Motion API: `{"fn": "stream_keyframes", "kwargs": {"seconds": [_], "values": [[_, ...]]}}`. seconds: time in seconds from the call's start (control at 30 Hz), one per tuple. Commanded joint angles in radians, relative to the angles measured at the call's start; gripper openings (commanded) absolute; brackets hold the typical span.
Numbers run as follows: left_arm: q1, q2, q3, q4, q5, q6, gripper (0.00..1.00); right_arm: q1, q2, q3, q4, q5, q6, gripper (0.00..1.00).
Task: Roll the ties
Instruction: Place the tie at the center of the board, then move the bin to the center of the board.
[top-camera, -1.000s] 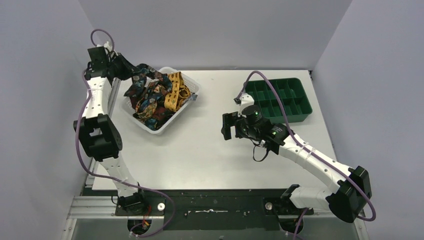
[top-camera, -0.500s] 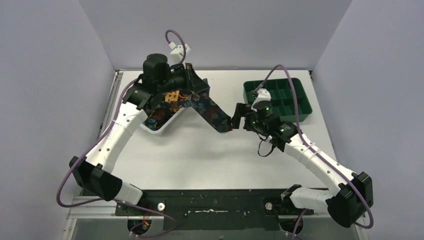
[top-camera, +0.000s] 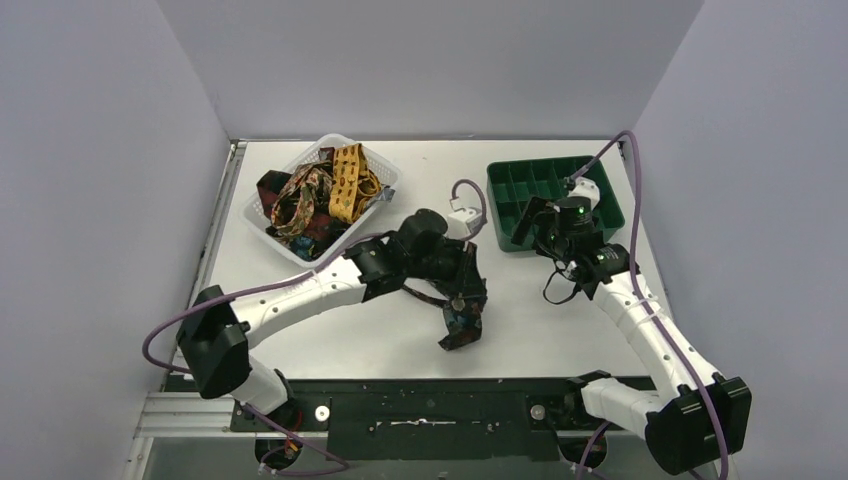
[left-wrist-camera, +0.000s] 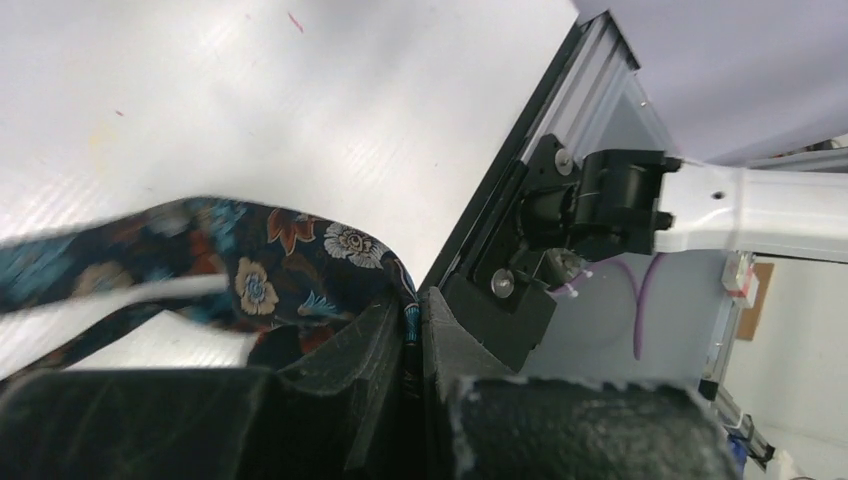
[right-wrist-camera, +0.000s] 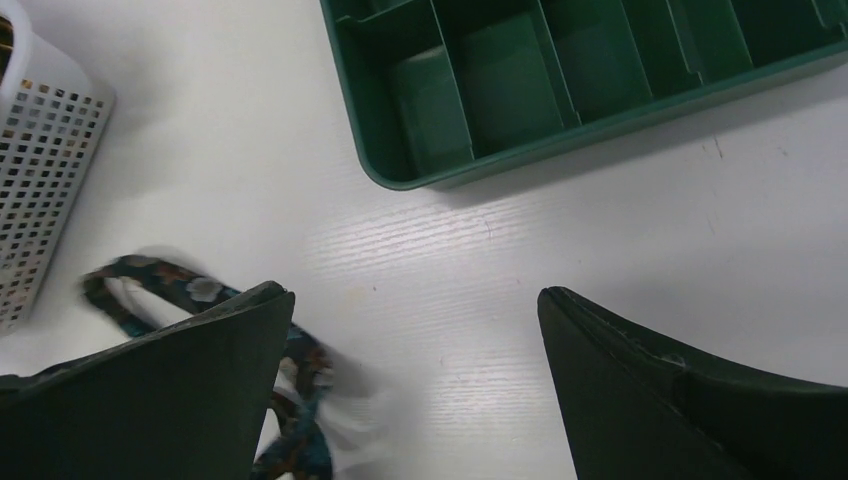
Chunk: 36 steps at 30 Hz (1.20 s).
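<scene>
My left gripper (top-camera: 466, 298) is shut on a dark floral tie (top-camera: 461, 328) over the middle of the table, toward the front edge. The tie's wide end droops below the gripper. In the left wrist view a fold of that tie (left-wrist-camera: 275, 262) is pinched between the closed jaws (left-wrist-camera: 410, 325). More ties, mustard-yellow (top-camera: 347, 183), brown and dark red, lie heaped in the white basket (top-camera: 384, 196). My right gripper (top-camera: 528, 222) stands open beside the green tray. It holds nothing, and in its wrist view (right-wrist-camera: 415, 295) a blurred stretch of the floral tie (right-wrist-camera: 292, 402) shows by the left finger.
A green compartment tray (top-camera: 606, 215) sits at the back right, close above my right gripper; its compartments (right-wrist-camera: 560, 95) show nothing inside. The mesh basket wall (right-wrist-camera: 40, 170) is at the left of the right wrist view. The table's front rail (left-wrist-camera: 520, 215) is near my left gripper.
My left arm swung from the basket across to the table's middle front, carrying the floral tie out. My right gripper drew back to the right, toward the green tray, staying open.
</scene>
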Motion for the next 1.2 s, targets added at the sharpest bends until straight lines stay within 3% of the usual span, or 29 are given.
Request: {"fn": "stream_keyframes", "kwargs": {"seconds": [0.0,0.13,0.3,0.43,0.63,0.9,1.17], "values": [[-0.064,0.045,-0.07,0.221,-0.063,-0.066,0.04,-0.013,-0.031,-0.034,-0.028,0.004,-0.035,1.0],[-0.066,0.091,-0.155,0.296,-0.11,-0.123,0.38,-0.017,-0.003,-0.039,-0.051,-0.069,-0.053,1.0],[-0.048,-0.018,-0.249,0.266,-0.223,-0.135,0.76,-0.017,0.021,-0.073,-0.033,-0.27,-0.094,1.0],[0.065,-0.132,-0.327,0.167,-0.249,-0.117,0.81,-0.015,0.032,-0.125,-0.003,-0.394,-0.1,1.0],[0.289,-0.232,-0.441,0.104,-0.276,-0.065,0.82,0.004,0.058,-0.189,-0.031,-0.399,-0.074,1.0],[0.483,-0.077,-0.347,0.063,-0.322,0.066,0.82,0.098,0.068,-0.24,-0.052,-0.376,-0.051,1.0],[0.655,0.059,-0.219,0.01,-0.365,0.15,0.82,0.202,0.1,-0.191,-0.19,-0.249,-0.018,1.0]]}}
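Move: The tie, shut in the left fingers, is going down onto the board almost straight below that hand: about 2 cm back, 1 cm to its right and 18 cm down. From the left hand the white basket is some 26 cm ahead and 39 cm left, and the green tray about 25 cm ahead and 28 cm right. For the open right hand that landing spot lies roughly 14 cm back, 14 cm left and 16 cm below. The tie is lowered about 10 cm by the left hand, whose fingers open wide on the way down and let it go; the hand then swings away forward-left, over 20 cm, to beside the basket, turning counter-clockwise. Meanwhile the right hand, still open, sinks and draws back some 12 cm each, drifting left towards the tie and tipping further down. ##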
